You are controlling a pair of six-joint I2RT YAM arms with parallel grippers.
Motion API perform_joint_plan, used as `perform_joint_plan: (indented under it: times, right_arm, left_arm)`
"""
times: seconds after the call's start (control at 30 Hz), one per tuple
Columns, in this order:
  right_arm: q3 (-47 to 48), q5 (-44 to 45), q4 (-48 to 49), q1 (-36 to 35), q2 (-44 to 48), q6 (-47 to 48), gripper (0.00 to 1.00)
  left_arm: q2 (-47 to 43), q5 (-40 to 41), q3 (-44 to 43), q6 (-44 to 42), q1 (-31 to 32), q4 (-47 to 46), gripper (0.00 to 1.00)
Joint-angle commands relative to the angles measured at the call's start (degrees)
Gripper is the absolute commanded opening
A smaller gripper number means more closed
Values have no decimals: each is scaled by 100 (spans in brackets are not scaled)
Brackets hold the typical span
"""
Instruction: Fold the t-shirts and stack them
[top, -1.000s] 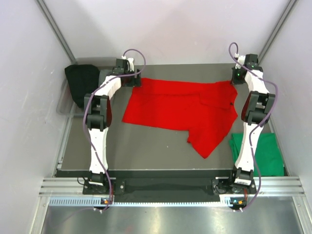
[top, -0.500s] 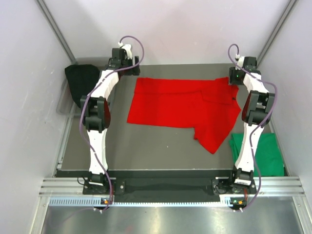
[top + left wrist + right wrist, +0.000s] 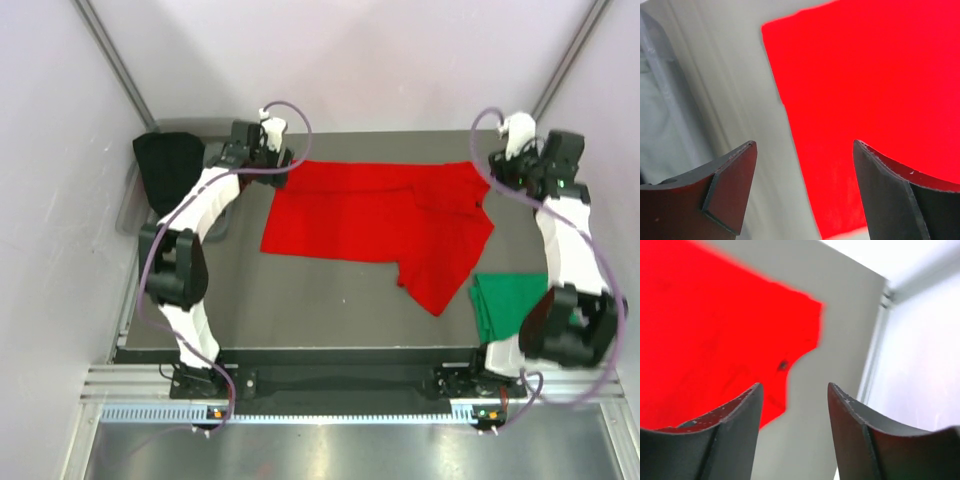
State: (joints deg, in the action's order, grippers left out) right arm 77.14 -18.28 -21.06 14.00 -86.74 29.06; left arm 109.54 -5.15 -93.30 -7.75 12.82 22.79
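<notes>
The red t-shirt [image 3: 375, 220] lies spread flat across the back of the table, with one part reaching toward the front [image 3: 435, 285]. The green t-shirt [image 3: 508, 300] lies folded at the front right, partly hidden by the right arm. My left gripper [image 3: 282, 168] hovers open over the red t-shirt's far left corner [image 3: 865, 100], holding nothing [image 3: 804, 143]. My right gripper [image 3: 497, 172] is open above the bare table just beside the red t-shirt's far right corner [image 3: 715, 335], near its dark neck label [image 3: 783, 365]; nothing sits between its fingers [image 3: 795, 385].
A black cloth [image 3: 168, 172] sits off the table's back left corner. White walls close in on both sides, and a metal rail [image 3: 875, 355] runs along the table's right edge.
My right gripper has opened and its arm has swung out to the right. The left gripper rose and now hovers over the corner. The red t-shirt slid slightly right and settled.
</notes>
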Motion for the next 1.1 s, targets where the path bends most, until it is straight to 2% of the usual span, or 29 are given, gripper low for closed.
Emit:
perform_joint_plan:
  times: [0.0, 0.03, 0.13, 0.3, 0.43, 0.6, 0.77, 1.07]
  right_arm:
    - [-910, -1253, -1310, -143, 795, 1687, 54]
    - [-1338, -1370, -1879, -187, 973, 2326, 53]
    - [-2173, -1616, -2821, -415, 1650, 3461, 51]
    - [-3099, -1556, -3404, -486, 2468, 4625, 54]
    - [-3591, -1547, -3798, -599, 2987, 5240, 56]
    - [-4162, -872, -3661, -1634, 3294, 5189, 56]
    - [-4594, -633, -3283, -2295, 3401, 5049, 55]
    - [-4480, -703, -2632, -2551, 2812, 4635, 53]
  left_arm:
    - [-800, -161, 582, -455, -43, 339, 82]
    - [-907, -214, 706, -490, -43, 375, 81]
    - [-1434, -285, 1381, -456, -43, 228, 82]
    - [-2145, -294, 2209, -447, -43, 15, 82]
    - [-2410, -285, 2360, -464, -43, 33, 83]
    - [-2376, -224, 2298, -473, -43, 209, 83]
    - [-2262, -48, 2334, -508, -43, 156, 82]
    - [-2086, 40, 2421, -552, -43, 68, 82]
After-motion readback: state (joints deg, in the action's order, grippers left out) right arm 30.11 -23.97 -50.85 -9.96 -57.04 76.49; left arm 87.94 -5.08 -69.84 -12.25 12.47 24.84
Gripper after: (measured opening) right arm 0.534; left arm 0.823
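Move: The red t-shirt's near tip lies about 29 cm back from the right hand, 15 cm to its left and 22 cm below. The green t-shirt is some 31 cm back, 16 cm to this hand's right; the red t-shirt's far right corner is 14 cm ahead, 3 cm right. The left hand has the red t-shirt's near left corner about 15 cm back, 6 cm left, 14 cm below; the bin is level with it, 33 cm to its left. Leaving the far right corner of the red t-shirt, the right hand sweeps back about 29 cm, down some 21 cm and left 14 cm to the shirt's near tip, the wrist turning roughly 60 degrees counter-clockwise until the half-open fingers point steeply down and leftward, ending low beside the tip without closing. Meanwhile the left hand, wide open, draws back about 11 cm and a little left at nearly the same height towards the near left corner, then waits above the cloth's left edge. ##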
